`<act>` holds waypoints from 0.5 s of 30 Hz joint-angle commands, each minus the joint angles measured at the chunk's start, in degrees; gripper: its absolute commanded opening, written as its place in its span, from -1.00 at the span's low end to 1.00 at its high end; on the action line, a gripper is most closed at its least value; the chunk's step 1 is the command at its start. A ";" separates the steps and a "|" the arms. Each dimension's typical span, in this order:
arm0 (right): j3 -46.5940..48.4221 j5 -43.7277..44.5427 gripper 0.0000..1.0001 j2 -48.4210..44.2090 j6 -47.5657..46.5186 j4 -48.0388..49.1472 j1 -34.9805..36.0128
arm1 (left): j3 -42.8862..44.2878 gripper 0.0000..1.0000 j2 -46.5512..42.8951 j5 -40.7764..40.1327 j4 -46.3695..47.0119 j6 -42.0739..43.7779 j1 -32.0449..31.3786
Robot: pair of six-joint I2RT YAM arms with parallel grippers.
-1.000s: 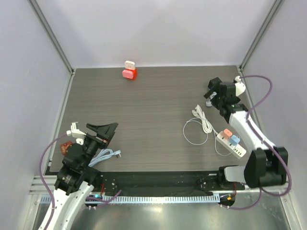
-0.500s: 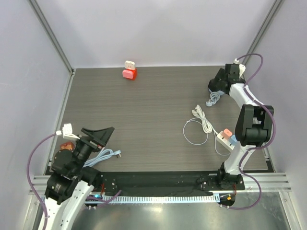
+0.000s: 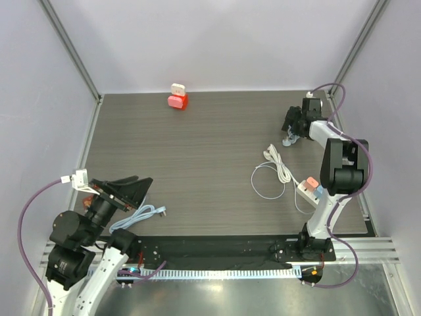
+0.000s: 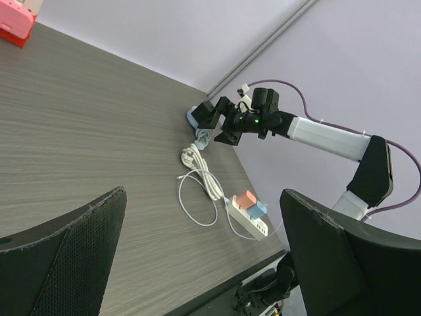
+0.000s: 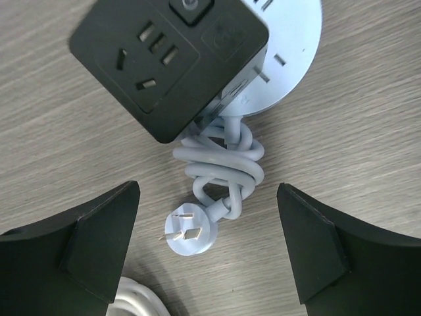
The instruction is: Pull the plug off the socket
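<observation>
A white power strip (image 3: 316,195) lies at the near right with an orange plug (image 3: 312,182) and a blue plug (image 3: 320,191) in it; it also shows in the left wrist view (image 4: 255,222). My right gripper (image 3: 292,127) is open at the far right, above a black cube socket (image 5: 170,60) on a grey-blue round base (image 5: 293,56). That socket's coiled grey cord (image 5: 223,164) ends in a loose grey plug (image 5: 189,232), lying between my open right gripper (image 5: 208,217) fingers. My left gripper (image 3: 128,189) is open and empty, raised at the near left.
A looped white cable (image 3: 271,172) runs from the strip toward the middle. A red and white block (image 3: 177,98) stands at the far edge. A light blue cable (image 3: 141,214) and a brown object (image 3: 87,201) lie near the left arm.
My right gripper has come down at the far right over the black cube socket. My left arm has drawn back toward the near left corner.
</observation>
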 commanded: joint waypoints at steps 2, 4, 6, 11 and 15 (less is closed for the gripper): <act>-0.32 -0.51 0.77 1.90 -1.43 5.83 0.21 | 2.35 0.99 1.76 1.92 -2.73 1.43 -0.20; -0.14 -0.77 0.71 2.78 -1.17 6.53 0.12 | 3.05 0.99 1.93 2.45 -3.34 0.64 -0.11; 0.21 -0.43 0.64 4.01 -0.99 6.62 0.12 | 3.58 0.99 2.20 2.89 -3.61 -0.32 -0.11; 0.12 -1.48 0.37 5.51 0.33 9.17 0.21 | 4.38 1.00 2.29 3.94 -4.40 -2.69 -0.20; 1.44 -1.04 0.14 7.18 0.68 9.78 0.82 | 4.73 0.99 1.76 3.94 -4.66 -4.28 -0.20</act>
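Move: The coiled grey cord I'm closing on lies about 4 cm below my right hand and 2 cm ahead, level with it sideways. The black plug cube stands some 8 cm ahead and 1 cm left, with the round pale socket 8 cm ahead and 4 cm right. The cord's pronged end sits 3 cm back and 3 cm left. From my left hand the coil is roughly 36 cm ahead, 60 cm right and 31 cm below. I sink my right hand about 4 cm, easing some 1 cm forward as I go, down onto the coiled grey cord just behind the black cube. My wrist keeps its forward-and-down slant. On the way my open fingers draw in to roughly 60% of full opening, bringing a tip against each side of the coil to pinch it. ##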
